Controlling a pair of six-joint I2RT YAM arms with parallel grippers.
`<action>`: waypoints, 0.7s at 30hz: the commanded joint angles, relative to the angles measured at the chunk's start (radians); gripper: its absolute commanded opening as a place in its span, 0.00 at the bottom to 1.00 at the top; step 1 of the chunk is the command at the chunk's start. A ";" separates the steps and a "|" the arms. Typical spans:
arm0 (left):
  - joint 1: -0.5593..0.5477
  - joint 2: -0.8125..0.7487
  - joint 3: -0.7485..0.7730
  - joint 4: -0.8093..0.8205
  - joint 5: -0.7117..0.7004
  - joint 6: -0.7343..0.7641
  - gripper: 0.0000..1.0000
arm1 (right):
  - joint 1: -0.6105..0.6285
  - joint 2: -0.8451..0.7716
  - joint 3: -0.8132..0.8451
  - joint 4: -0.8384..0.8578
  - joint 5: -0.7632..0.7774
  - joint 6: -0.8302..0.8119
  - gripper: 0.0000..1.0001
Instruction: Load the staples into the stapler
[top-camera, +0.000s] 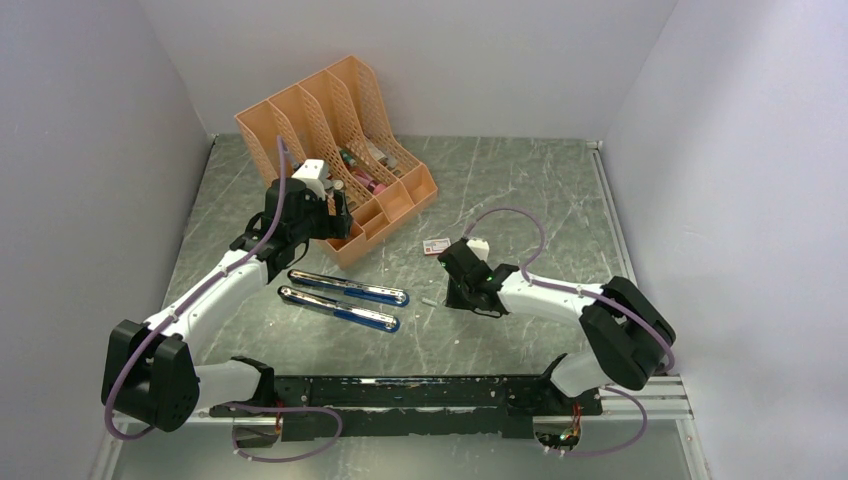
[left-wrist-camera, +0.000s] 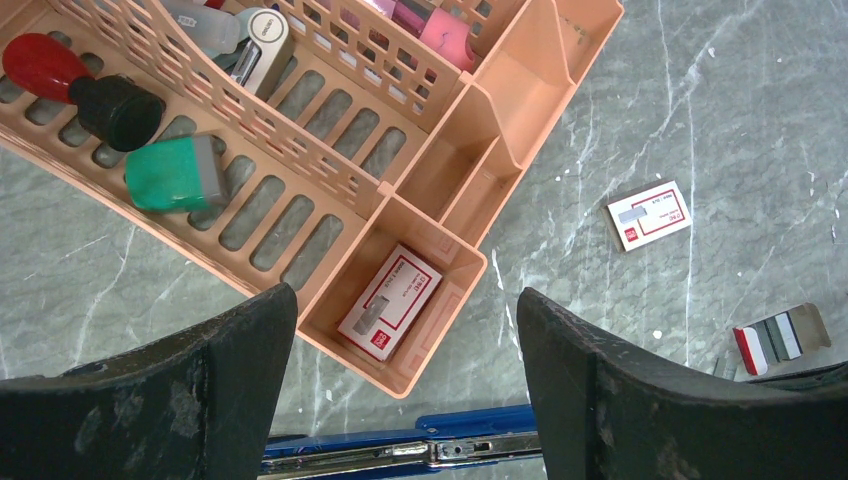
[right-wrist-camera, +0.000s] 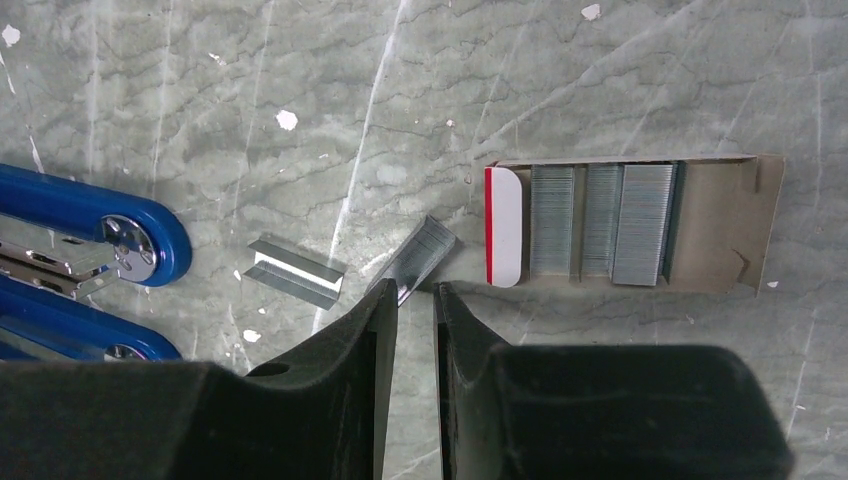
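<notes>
The stapler (top-camera: 345, 297) lies swung open on the table, its two blue arms (right-wrist-camera: 100, 215) side by side and its metal channel (left-wrist-camera: 430, 450) facing up. My right gripper (right-wrist-camera: 417, 290) is low over the table to the stapler's right. Its jaws stand a narrow gap apart, still open at the near end of a tilted strip of staples (right-wrist-camera: 425, 255). Just beyond it, an open cardboard sleeve (right-wrist-camera: 720, 225) holds more staples (right-wrist-camera: 600, 220). My left gripper (left-wrist-camera: 405, 295) hangs wide open and holds nothing. It is above the stapler, at the corner of the orange organizer (left-wrist-camera: 470, 120).
A second loose staple strip (right-wrist-camera: 295, 270) lies on its side between the stapler and the strip at my right gripper's fingertips. A white-and-red box (left-wrist-camera: 650, 214) lies on the table; another box (left-wrist-camera: 390, 302) sits in the organizer's small corner bin. The organizer (top-camera: 300, 120) holds stamps and other desk items.
</notes>
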 joint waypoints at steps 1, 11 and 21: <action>-0.002 -0.017 0.005 0.005 0.012 0.010 0.85 | 0.005 0.014 -0.011 0.019 0.006 0.011 0.24; -0.005 -0.017 0.006 0.006 0.010 0.010 0.85 | 0.005 0.005 -0.023 0.021 0.009 0.008 0.10; -0.004 -0.032 0.004 0.021 0.041 -0.010 0.86 | 0.003 -0.072 -0.070 0.100 -0.010 -0.051 0.00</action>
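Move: The staple strip that the right fingers straddle lies slanted, about 1 cm ahead of that hand and 1 cm below it. A second loose strip lies level with the hand, about 3 cm to its left. The open staple box is about 5 cm right and 2 cm ahead, and the farther stapler's middle is some 18 cm left and 3 cm ahead. From the left hand the slanted strip is roughly 21 cm right, 13 cm back and 16 cm below. Barely sinking, under half a centimetre and otherwise almost in place, the right hand closes its fingertips from about a quarter open to shut over the near end of the slanted staple strip. The closing fingers swing the strip square to the hand and end with their tips on its near right edge; the wrist hardly turns. ##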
